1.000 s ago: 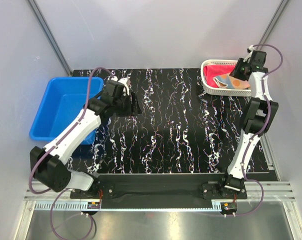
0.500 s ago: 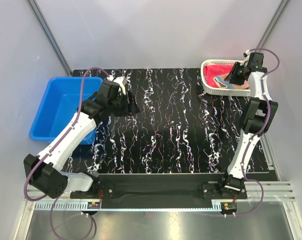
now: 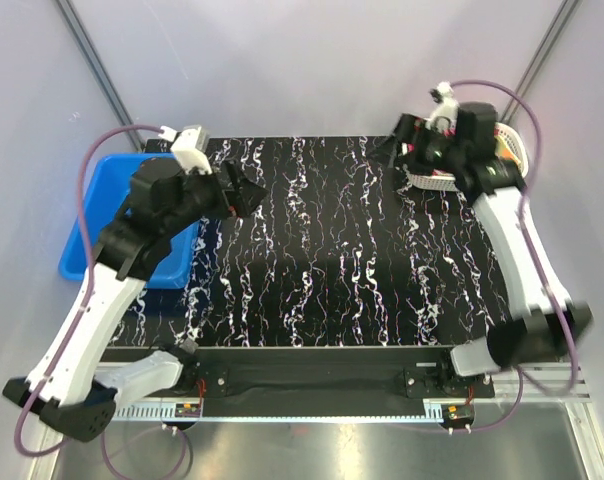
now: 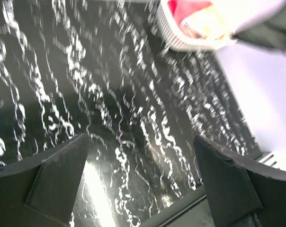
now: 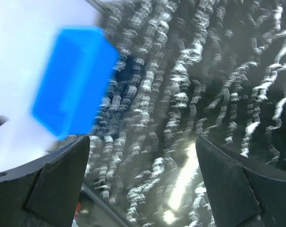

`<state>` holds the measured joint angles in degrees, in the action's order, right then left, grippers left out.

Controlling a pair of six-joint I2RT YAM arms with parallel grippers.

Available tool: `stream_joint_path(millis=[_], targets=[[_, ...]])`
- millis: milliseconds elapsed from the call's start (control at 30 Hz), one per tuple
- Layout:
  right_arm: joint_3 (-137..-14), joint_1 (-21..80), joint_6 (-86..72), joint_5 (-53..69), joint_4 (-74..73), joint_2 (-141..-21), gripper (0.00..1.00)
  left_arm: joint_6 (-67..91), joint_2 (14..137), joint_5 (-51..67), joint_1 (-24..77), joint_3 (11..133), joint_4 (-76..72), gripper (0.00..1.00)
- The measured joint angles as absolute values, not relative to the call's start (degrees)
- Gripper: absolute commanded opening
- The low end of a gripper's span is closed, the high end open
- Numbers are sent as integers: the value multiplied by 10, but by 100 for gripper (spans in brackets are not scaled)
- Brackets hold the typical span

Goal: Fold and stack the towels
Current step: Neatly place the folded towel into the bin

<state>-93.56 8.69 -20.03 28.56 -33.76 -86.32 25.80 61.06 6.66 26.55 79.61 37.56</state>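
The towels lie in a white basket [image 3: 429, 180] at the table's back right, mostly hidden by my right arm in the top view. The left wrist view shows the basket [image 4: 181, 45] blurred, with a pink-red towel [image 4: 183, 7] and an orange-peach towel [image 4: 207, 23] inside. My left gripper [image 3: 244, 190] hangs open high over the table's back left, with nothing between its fingers [image 4: 58, 175]. My right gripper [image 3: 407, 135] is open and empty, raised beside the basket's left side. Its wrist view shows only the table between the fingers [image 5: 233, 184].
A blue bin [image 3: 112, 215] stands at the table's left edge, partly under my left arm, and shows blurred in the right wrist view [image 5: 74, 80]. The black marbled table top [image 3: 342, 260] lies between the arms. White walls close in the back and sides.
Both arms have swung upward. My right gripper has come out of the basket, turned left and opened wide with nothing in it. My left gripper has risen and opened fully.
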Motion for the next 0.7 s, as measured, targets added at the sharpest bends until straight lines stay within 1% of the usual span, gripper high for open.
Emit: stream_joint_path(millis=[100, 167, 400, 500, 700], targets=[[-862, 75, -230, 307, -315, -743, 100, 249, 576, 65, 265, 799, 379, 99], [-832, 62, -234, 297, -325, -678, 100, 241, 553, 62, 265, 795, 378, 99], [-730, 60, -223, 234, -376, -533, 100, 218, 452, 58, 265, 721, 371, 99], [-703, 60, -223, 218, -404, -494, 100, 214, 429, 58, 265, 704, 372, 99], [-689, 60, -223, 215, -406, -458, 100, 214, 429, 66, 265, 696, 374, 99]])
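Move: The folded orange towel already lies loose in the white basket, some 15 cm ahead of the right hand, 25 cm to its right and 27 cm below. The basket's middle is about 16 cm ahead, 22 cm right and 29 cm down; the pink towel under the orange one is centred roughly 17 cm ahead, 23 cm right. From the left hand the orange towel lies about 28 cm ahead, 54 cm right and 30 cm lower. Leaving the orange towel in its basket untouched, the right hand draws back about 16 cm and some 5 cm to its right, rising slightly then sinking again, while turning about 10 degrees clockwise. The empty left hand also retreats, some 6 cm back and a little left, its fingers tipping up about 10 degrees. Both grippers stay wide open and ease to a stop. ##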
